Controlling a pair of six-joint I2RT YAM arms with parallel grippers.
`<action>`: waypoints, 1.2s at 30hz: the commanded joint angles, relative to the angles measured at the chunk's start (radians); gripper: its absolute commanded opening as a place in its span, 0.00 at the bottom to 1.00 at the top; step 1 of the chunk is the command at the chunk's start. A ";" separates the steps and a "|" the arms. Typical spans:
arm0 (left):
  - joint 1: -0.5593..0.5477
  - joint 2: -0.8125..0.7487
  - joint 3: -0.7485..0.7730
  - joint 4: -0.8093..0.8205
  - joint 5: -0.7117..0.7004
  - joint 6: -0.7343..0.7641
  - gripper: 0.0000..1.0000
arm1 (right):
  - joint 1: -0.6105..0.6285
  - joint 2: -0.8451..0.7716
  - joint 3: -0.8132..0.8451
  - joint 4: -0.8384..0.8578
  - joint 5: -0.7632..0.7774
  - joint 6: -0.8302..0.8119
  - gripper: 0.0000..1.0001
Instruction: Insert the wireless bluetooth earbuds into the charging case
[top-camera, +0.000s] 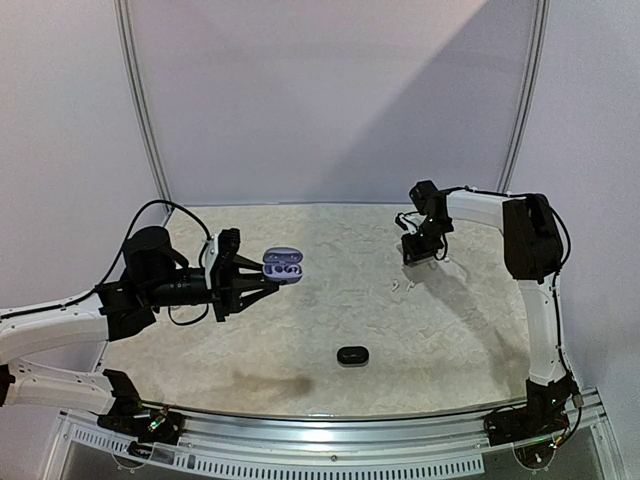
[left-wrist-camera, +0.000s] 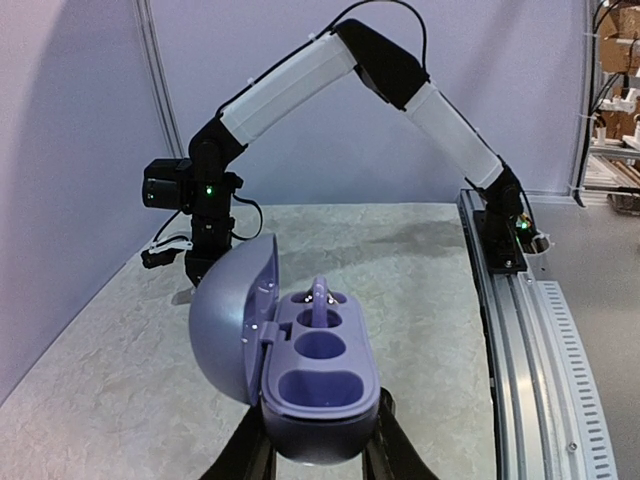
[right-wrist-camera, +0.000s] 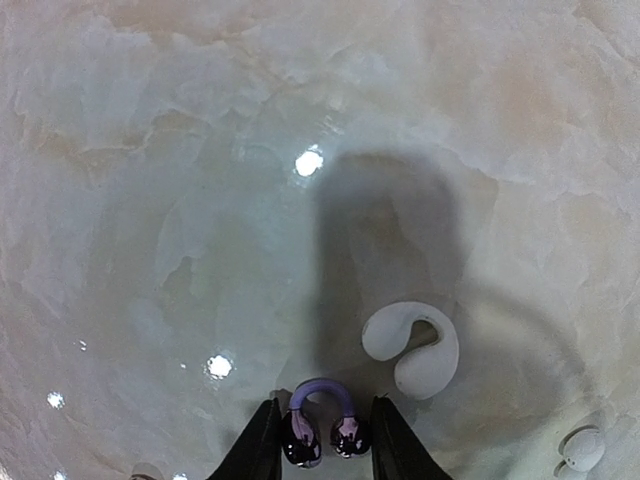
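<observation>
My left gripper (top-camera: 262, 276) is shut on an open purple charging case (top-camera: 283, 266) and holds it above the table's left side. In the left wrist view the case (left-wrist-camera: 320, 375) has its lid swung left, and one purple earbud (left-wrist-camera: 320, 296) sits in the far slot; the near slot is empty. My right gripper (top-camera: 420, 254) hovers at the back right. In the right wrist view its fingers (right-wrist-camera: 262, 442) grip a purple clip-shaped earbud (right-wrist-camera: 322, 424) just above the table. A white clip-shaped earbud (right-wrist-camera: 412, 346) lies on the table just right of it.
A closed black case (top-camera: 351, 355) lies on the table's near middle. Another small white earbud (right-wrist-camera: 580, 447) lies at the right wrist view's lower right corner. A metal rail (left-wrist-camera: 520, 330) runs along the table's near edge.
</observation>
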 joint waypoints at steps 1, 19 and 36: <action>0.006 -0.005 -0.010 0.005 0.000 0.014 0.00 | 0.013 -0.008 -0.030 -0.017 0.019 0.011 0.30; 0.006 -0.020 -0.014 -0.003 0.003 0.020 0.00 | 0.012 -0.303 -0.451 0.043 0.123 0.149 0.29; 0.005 -0.011 -0.026 0.022 0.014 0.014 0.00 | 0.228 -0.582 -0.864 0.083 0.045 0.500 0.33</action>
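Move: The right hand, already closed on the second purple earbud just above the table, has the open charging case some 30 cm back, 23 cm left and 24 cm above it. The white stemmed earbuds lie about 7 cm back and 2 cm left, a white clip earbud 3 cm ahead and 1 cm right, the black case 29 cm back and 13 cm left. The left hand holds the charging case, its middle 3 cm to the right of that hand's point and about 1 cm above, level fore and aft. Back towards its base, low and level just over the table, the right hand carries the pinched purple earbud nearly 20 cm, passing to the right of the white stemmed earbuds. It drifts about 6 cm right on the way, then curves back left at the end, turning some 15 degrees clockwise with its grip kept. The left hand stays put, still holding the charging case open. ##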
